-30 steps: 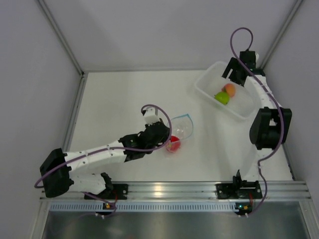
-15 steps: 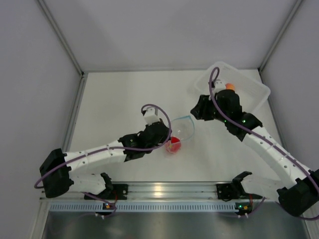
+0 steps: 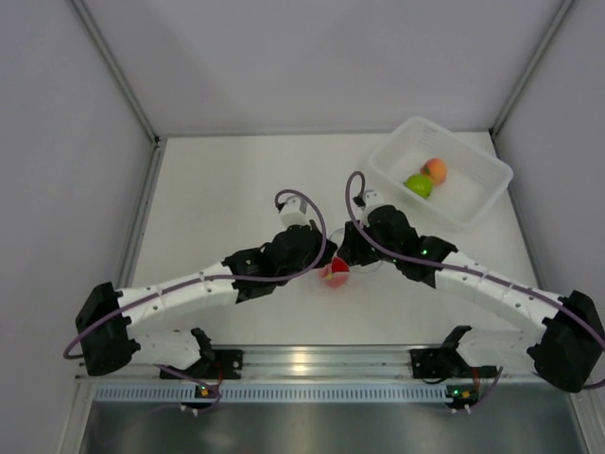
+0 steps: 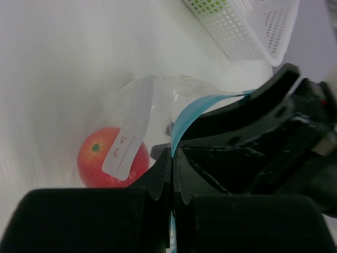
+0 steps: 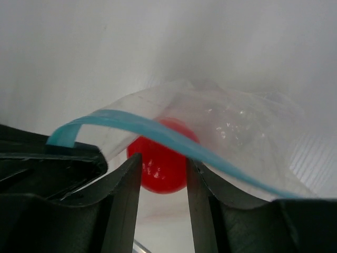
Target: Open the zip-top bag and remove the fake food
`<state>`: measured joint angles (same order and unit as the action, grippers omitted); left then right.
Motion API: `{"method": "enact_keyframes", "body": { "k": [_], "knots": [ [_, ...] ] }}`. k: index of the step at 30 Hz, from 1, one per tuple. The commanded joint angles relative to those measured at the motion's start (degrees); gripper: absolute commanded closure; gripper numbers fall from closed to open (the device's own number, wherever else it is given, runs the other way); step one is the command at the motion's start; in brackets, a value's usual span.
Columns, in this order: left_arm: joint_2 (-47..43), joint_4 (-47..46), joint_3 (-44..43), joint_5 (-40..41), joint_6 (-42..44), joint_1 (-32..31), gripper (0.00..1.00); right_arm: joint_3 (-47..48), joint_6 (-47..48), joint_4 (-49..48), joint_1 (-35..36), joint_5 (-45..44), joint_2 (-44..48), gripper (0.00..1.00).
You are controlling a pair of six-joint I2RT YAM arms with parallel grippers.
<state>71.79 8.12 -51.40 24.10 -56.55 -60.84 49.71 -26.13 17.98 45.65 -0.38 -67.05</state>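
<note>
The clear zip-top bag (image 3: 352, 266) lies mid-table with its mouth held open. My left gripper (image 3: 319, 259) is shut on the bag's blue zip strip (image 4: 192, 108), and the pinch (image 4: 173, 167) shows in the left wrist view. The red fruit (image 3: 336, 272) sits inside the bag; it also shows in the left wrist view (image 4: 97, 159) and the right wrist view (image 5: 160, 161). My right gripper (image 3: 352, 248) is open at the bag's mouth, and in its wrist view (image 5: 162, 171) the fingers stand either side of the red fruit. The green fruit (image 3: 419, 185) and the orange fruit (image 3: 436, 169) lie in the bin.
The translucent white bin (image 3: 481, 191) stands at the back right, and its corner shows in the left wrist view (image 4: 247, 29). Both arms meet over the middle of the table. Walls close the table at the left, back and right.
My right arm has swung from the bin down and left to the bag's mouth. The bin has not moved. My left gripper kept its hold on the bag.
</note>
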Motion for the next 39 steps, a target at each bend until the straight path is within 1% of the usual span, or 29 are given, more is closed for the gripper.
{"method": "enact_keyframes", "body": {
  "k": [1,3,6,7,8,9,11,12,13,15,17,23,28,31,35,39],
  "knots": [
    [0.5,-2.1,-4.1,-6.3,4.4,0.1,1.00,-2.8,-1.3,-5.1,1.0,-4.4,2.3,0.61],
    [0.9,-2.1,-4.9,-10.3,5.0,0.4,1.00,-4.2,-0.8,-4.3,1.1,-5.7,3.1,0.60],
    [2.1,-5.7,-5.1,-16.5,6.1,1.3,1.00,-4.8,0.1,1.2,1.2,-12.2,4.8,0.59],
    [2.8,-7.3,-4.9,-23.1,6.2,1.9,1.00,-4.9,0.2,3.4,1.2,-17.1,6.0,0.59],
    [3.7,-9.7,-5.0,-26.4,6.1,3.2,1.00,-5.1,-0.1,6.3,1.1,-19.4,6.7,0.59],
    [5.7,-10.4,-5.2,-29.1,5.9,3.9,1.00,-5.8,-0.1,7.2,1.1,-20.7,7.8,0.59],
    [8.1,-10.3,-5.9,-32.3,5.9,5.6,1.00,-6.8,-0.2,6.6,0.9,-19.8,10.9,0.57],
    [10.5,-10.3,-6.1,-33.1,5.9,5.9,1.00,-7.6,-0.2,6.0,0.9,-15.9,11.7,0.57],
    [11.6,-10.3,-6.2,-34.5,5.7,6.9,1.00,-8.0,-0.2,5.6,0.9,-13.8,12.5,0.55],
    [14.2,-10.3,-6.1,-34.7,5.6,7.6,1.00,-8.9,-0.4,4.8,1.0,-10.9,12.6,0.55],
    [15.6,-10.4,-5.5,-33.9,5.1,7.8,1.00,-10.6,-0.5,4.5,0.9,-10.8,12.1,0.54],
    [15.7,-10.3,-3.8,-31.9,4.2,7.8,1.00,-12.7,-0.1,5.3,1.2,-9.7,10.7,0.51],
    [12.2,-10.3,-1.5,-25.7,2.9,7.8,1.00,-13.3,0.4,8.6,2.1,-8.1,11.6,0.50],
    [10.4,-10.3,-0.4,-21.4,1.7,7.6,1.00,-13.9,-0.2,9.8,2.6,-7.5,11.8,0.47],
    [11.0,-10.3,-1.1,-20.7,1.4,7.0,1.00,-16.4,-1.9,5.9,3.3,-5.1,11.3,0.43],
    [12.1,-10.5,-1.8,-21.3,0.9,6.4,1.00,-17.9,-3.1,2.4,3.7,-6.5,8.6,0.37]
  ]
}}
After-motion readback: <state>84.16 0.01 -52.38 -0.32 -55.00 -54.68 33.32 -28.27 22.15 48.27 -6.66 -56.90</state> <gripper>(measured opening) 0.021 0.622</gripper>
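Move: Below both grippers, the red apple sits in the clear bag: from the right hand about 4 cm to the left, level fore and aft, some 10 cm down. The bag's mouth is right at the right hand's fingertips, hardly 1 cm ahead and 1 cm lower. From the left hand, which already pinches the mouth's teal rim, the apple lies almost straight below, roughly 13 cm down. Working down towards the red apple at the bag's mouth, the half-open right hand shifts about 6 cm right, first dipping and rising slightly, then draws back 5 cm and sinks to 8 cm lower, its fingers spreading wider. The left hand keeps the rim pinched and swings right, then drops, ending about 5 cm right and 5 down, turned some 15 degrees clockwise and tipped down. ##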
